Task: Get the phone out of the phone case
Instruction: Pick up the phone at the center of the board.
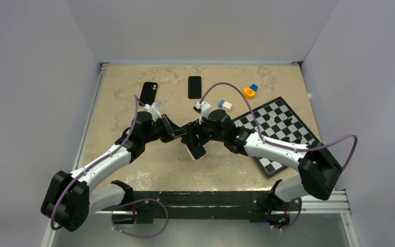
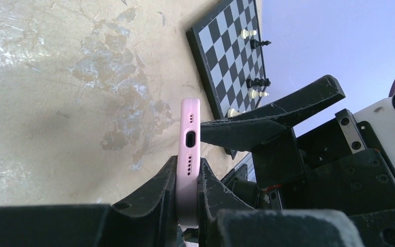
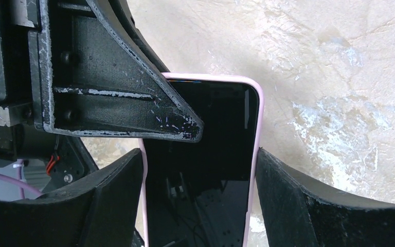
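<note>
A phone (image 3: pixel 211 154) with a dark screen sits in a pink phone case (image 1: pixel 195 151), held on edge above the table's middle. In the left wrist view the case's (image 2: pixel 190 149) bottom edge shows its port and speaker holes. My left gripper (image 2: pixel 189 180) is shut on the case, one finger on the front and one on the back. My right gripper (image 3: pixel 200 170) is closed across the case's width, its fingers against the pink rim (image 3: pixel 257 113). A left finger (image 3: pixel 123 103) lies over the screen's upper corner.
A black phone (image 1: pixel 195 86) and a black case (image 1: pixel 148 92) lie flat at the back of the table. A chessboard (image 1: pixel 277 134) with a few pieces lies at the right. An orange disc with a blue block (image 1: pixel 249 91) and a white block (image 1: pixel 226 105) lie behind it.
</note>
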Robot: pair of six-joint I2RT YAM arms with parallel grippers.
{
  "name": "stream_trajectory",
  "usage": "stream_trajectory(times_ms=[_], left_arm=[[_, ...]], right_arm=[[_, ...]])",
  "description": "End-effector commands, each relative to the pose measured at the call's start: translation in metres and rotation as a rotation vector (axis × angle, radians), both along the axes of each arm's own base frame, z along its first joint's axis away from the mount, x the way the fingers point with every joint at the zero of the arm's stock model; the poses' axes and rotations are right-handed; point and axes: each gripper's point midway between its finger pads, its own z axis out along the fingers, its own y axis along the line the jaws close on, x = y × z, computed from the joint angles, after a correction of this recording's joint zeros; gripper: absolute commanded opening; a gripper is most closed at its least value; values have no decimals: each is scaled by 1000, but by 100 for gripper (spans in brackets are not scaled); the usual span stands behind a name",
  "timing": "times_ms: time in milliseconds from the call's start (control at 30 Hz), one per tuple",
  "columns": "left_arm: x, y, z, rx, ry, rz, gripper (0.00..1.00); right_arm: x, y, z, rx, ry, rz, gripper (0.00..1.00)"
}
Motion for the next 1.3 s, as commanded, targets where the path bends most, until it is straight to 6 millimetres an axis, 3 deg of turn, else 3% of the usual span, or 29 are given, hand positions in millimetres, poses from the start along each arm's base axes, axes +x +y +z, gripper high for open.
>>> stream_trajectory(times_ms=[0,33,100,200,267,367,600,767,900,1067,1267], left_arm=[[-6,-17,37,-122,-131,-96,0],[-6,-18,40,-109,-160,-115,0],[-8,-21,48,-76,-201,-176,0],[-13,-25,62,-37,-267,-270,0],[-16,-28,65,-46,-291,-315,0],[-23,-33,69,-66,-298,-377,0],[-42,-41,97,-174,-380,-511,0],[-62,-45,116,-271,-423,-621,0],[-77,-44,130,-340,-472,-689,0],[-83,-44,128,-362,-454,-720,0],[-97,-46,132,-389,-474,-802,0]], right_arm=[[-5,10,51,115,-77,39,32],[-11,9,48,105,-63,69,47],[-25,0,38,64,-21,108,65],[-48,-19,25,29,25,151,74],[-64,-28,27,63,50,197,77],[-79,-39,34,110,76,239,78],[-84,-60,46,209,106,290,78],[-99,-55,64,313,92,385,74],[-110,-50,81,376,99,465,65],[-112,-47,93,434,115,488,52],[-106,-43,108,469,112,500,49]])
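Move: I already hold the pink-cased phone in both hands, screen up and a little above the table. Its middle is about 4 cm back and 3 cm right of my left fingers, and some 2 cm back and 1 cm left of my right fingers. From my left hand, the bare black phone is roughly 27 cm ahead, 5 cm right. The black case lies about 25 cm ahead, 20 cm left. From my right hand, the white-blue block is some 19 cm ahead, 20 cm right. My left hand keeps its pinch at the port end, carrying the pink phone up about 11 cm and back 8, drifting right and turning clockwise. My right hand opens slightly and lets go of the long sides, swings back and right, then rises, rolling its left side up some 25 degrees, turning counter-clockwise and half closing around the phone's right edge. ##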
